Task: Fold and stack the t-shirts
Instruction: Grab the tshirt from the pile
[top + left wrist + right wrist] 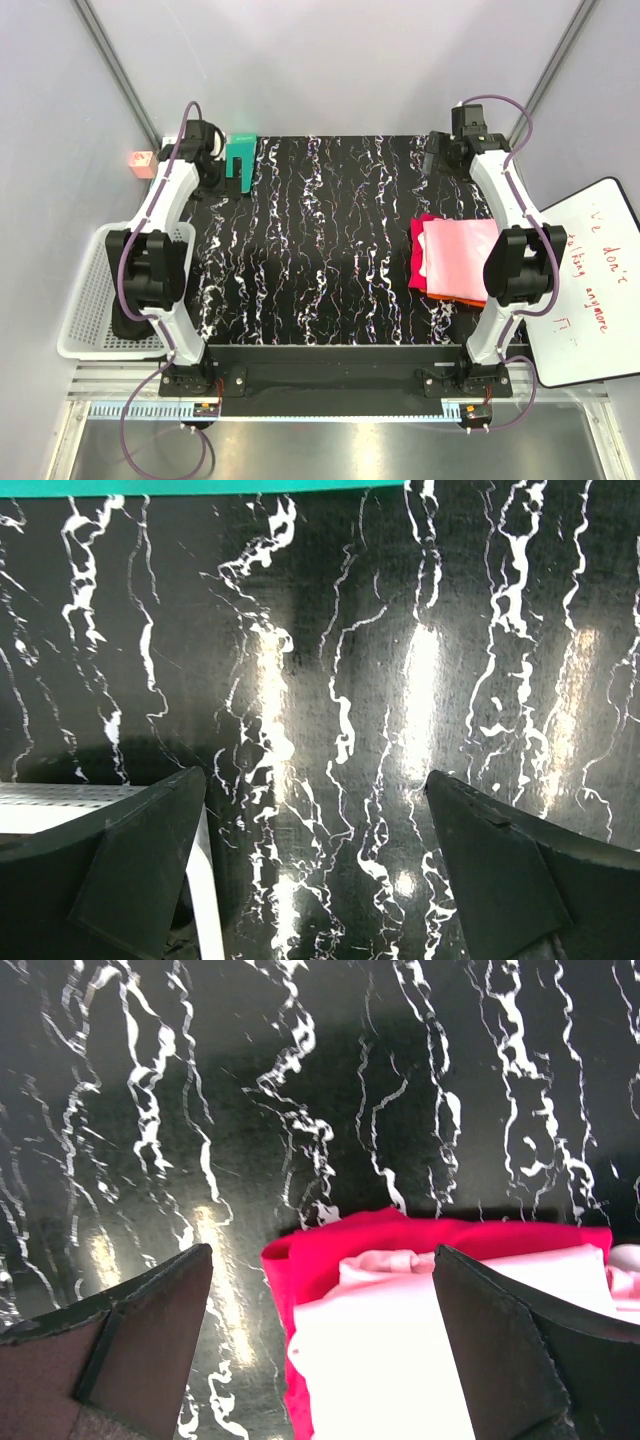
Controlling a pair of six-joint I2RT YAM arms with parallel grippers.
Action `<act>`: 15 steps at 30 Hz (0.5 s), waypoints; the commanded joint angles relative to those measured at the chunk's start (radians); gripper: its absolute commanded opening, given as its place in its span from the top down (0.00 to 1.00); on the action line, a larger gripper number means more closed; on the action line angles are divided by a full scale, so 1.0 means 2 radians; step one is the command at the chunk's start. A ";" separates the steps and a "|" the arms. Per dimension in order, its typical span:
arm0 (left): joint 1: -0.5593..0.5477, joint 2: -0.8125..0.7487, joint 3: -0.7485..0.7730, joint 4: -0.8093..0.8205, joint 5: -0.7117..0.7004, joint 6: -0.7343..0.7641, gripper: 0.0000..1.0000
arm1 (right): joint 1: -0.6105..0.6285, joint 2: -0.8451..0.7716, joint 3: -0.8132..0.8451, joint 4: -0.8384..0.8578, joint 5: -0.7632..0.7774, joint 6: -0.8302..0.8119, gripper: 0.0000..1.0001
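Note:
Folded t-shirts lie stacked at the right of the black marbled table [330,240]: a pink one [462,245] on top, a red one [420,250] under it, and an orange edge [465,298] at the bottom. The right wrist view shows the pink shirt [400,1350] lying on the red one [320,1255]. My right gripper [437,155] [322,1250] hangs open above the far end of the stack, holding nothing. My left gripper [218,160] [315,775] is open at the far left over bare table, also holding nothing.
A flat green mat [240,157] [200,486] stands at the back left beside the left gripper. A white basket [85,310] [50,805] sits off the table's left edge. A whiteboard [590,280] leans at the right. A small pink block [142,162] is at the far left.

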 commanded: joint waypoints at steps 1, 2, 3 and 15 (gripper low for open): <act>0.002 -0.050 -0.004 0.034 0.024 -0.012 0.01 | 0.000 -0.031 -0.017 -0.007 0.022 -0.003 0.00; 0.002 -0.054 -0.004 0.035 0.026 -0.022 0.01 | 0.000 -0.033 -0.020 -0.007 0.022 -0.003 0.00; 0.002 -0.063 -0.019 0.044 0.051 -0.032 0.01 | 0.000 -0.036 -0.022 -0.007 0.020 -0.003 0.00; 0.097 -0.208 -0.144 0.071 0.072 -0.078 0.01 | 0.001 -0.052 -0.033 -0.019 0.017 -0.025 0.00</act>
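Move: The dark t-shirt heap in the white basket lies some 24 cm back and 14 cm to the left of the left hand, about 13 cm below. The basket's middle is about 6 cm farther left than the heap, level with it fore and aft; the green sheet lies about 6 cm ahead of the hand. From the right hand the heap is some 69 cm left and 29 cm back, about 16 cm below. Rising about 6 cm, the open left hand draws back some 4 cm, then swings left towards the basketed t-shirts. ##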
